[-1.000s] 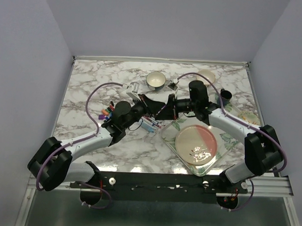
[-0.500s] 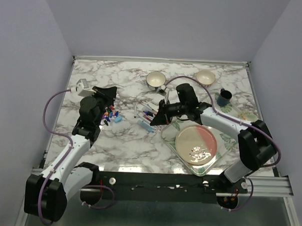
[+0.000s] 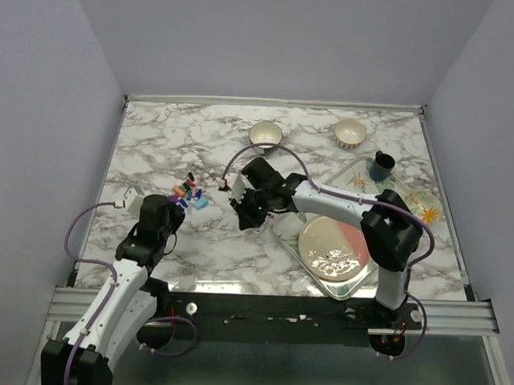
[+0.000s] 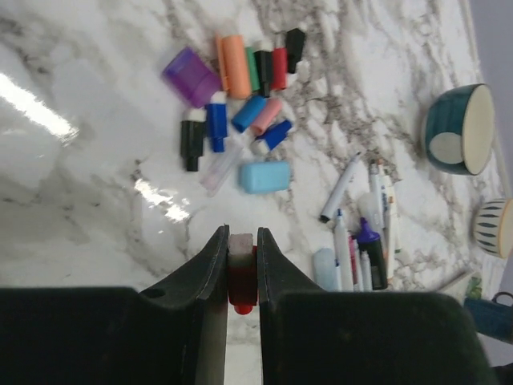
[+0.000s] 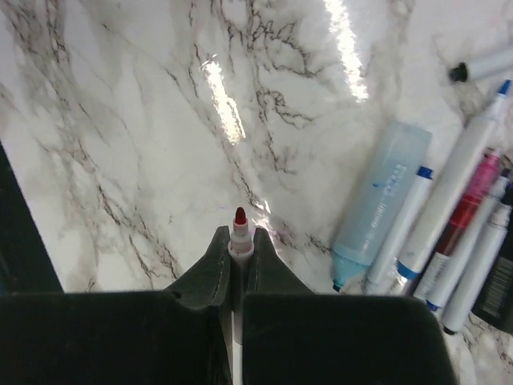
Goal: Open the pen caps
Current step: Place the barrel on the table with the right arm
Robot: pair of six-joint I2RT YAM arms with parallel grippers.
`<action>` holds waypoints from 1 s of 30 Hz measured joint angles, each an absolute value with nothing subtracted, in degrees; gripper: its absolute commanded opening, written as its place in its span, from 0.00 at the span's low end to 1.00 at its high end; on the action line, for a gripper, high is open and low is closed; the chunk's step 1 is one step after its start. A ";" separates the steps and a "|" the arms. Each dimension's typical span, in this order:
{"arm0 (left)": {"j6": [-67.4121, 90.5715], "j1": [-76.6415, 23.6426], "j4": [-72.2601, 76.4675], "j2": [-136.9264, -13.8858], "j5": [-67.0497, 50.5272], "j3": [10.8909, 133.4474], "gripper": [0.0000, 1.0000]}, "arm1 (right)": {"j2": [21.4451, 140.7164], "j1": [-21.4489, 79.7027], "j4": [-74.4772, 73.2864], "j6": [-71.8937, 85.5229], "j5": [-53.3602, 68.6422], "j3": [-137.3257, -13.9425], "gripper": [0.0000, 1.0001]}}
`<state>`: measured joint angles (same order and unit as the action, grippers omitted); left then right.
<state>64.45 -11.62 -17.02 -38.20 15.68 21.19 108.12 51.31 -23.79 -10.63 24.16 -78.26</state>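
Note:
A red pen cap (image 4: 240, 282) is pinched between my left gripper's (image 4: 240, 241) jaws, held above the marble. Ahead of it lie several loose pen caps (image 4: 240, 76) (image 3: 187, 194) in red, blue, black, orange and purple. My right gripper (image 5: 239, 242) (image 3: 246, 216) is shut on a white pen barrel whose bare red tip (image 5: 239, 216) pokes out past the fingertips, low over the table. Several more pens (image 5: 453, 216) (image 4: 365, 233) lie side by side next to it, most with bare tips.
Two bowls (image 3: 265, 135) (image 3: 350, 132) stand at the back. A pink and cream plate (image 3: 333, 245) sits on a clear tray at the right, with a dark mug (image 3: 380, 166) behind it. A pale blue cap (image 4: 264, 176) lies near the pile.
The two grippers, together at the table's middle a second ago, have parted. My left arm pulled back to the left with the red cap. My right gripper moved left with the pen.

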 measured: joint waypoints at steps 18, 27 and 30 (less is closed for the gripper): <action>69.93 -9.61 -20.82 -45.21 15.84 15.42 0.23 | 117.38 61.56 -28.56 -18.28 -3.07 -83.42 0.32; 69.30 -5.61 -15.84 -59.64 14.92 22.06 0.43 | 117.49 61.54 -27.27 -19.57 -10.76 -83.40 0.40; 68.62 -4.47 -15.68 -63.05 14.35 24.56 0.50 | 117.25 61.52 -27.07 -19.84 -12.16 -83.11 0.41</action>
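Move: The right hand holds the red-tipped barrel, bound for the table some 7 cm below, 3 cm ahead and 2 cm right; the light-blue pen lies 3 cm beyond that spot, a white pen 6 cm beyond. The left hand holds the red cap, its spot about 9 cm below and 2 cm left. From that hand, at table height, the black cap is 3 cm ahead and 1 cm left, the purple cap 5 ahead and 4 left. Both hands sink 6–8 cm, drifting back, then go forward, opening to release the barrel (right) and cap (left). ##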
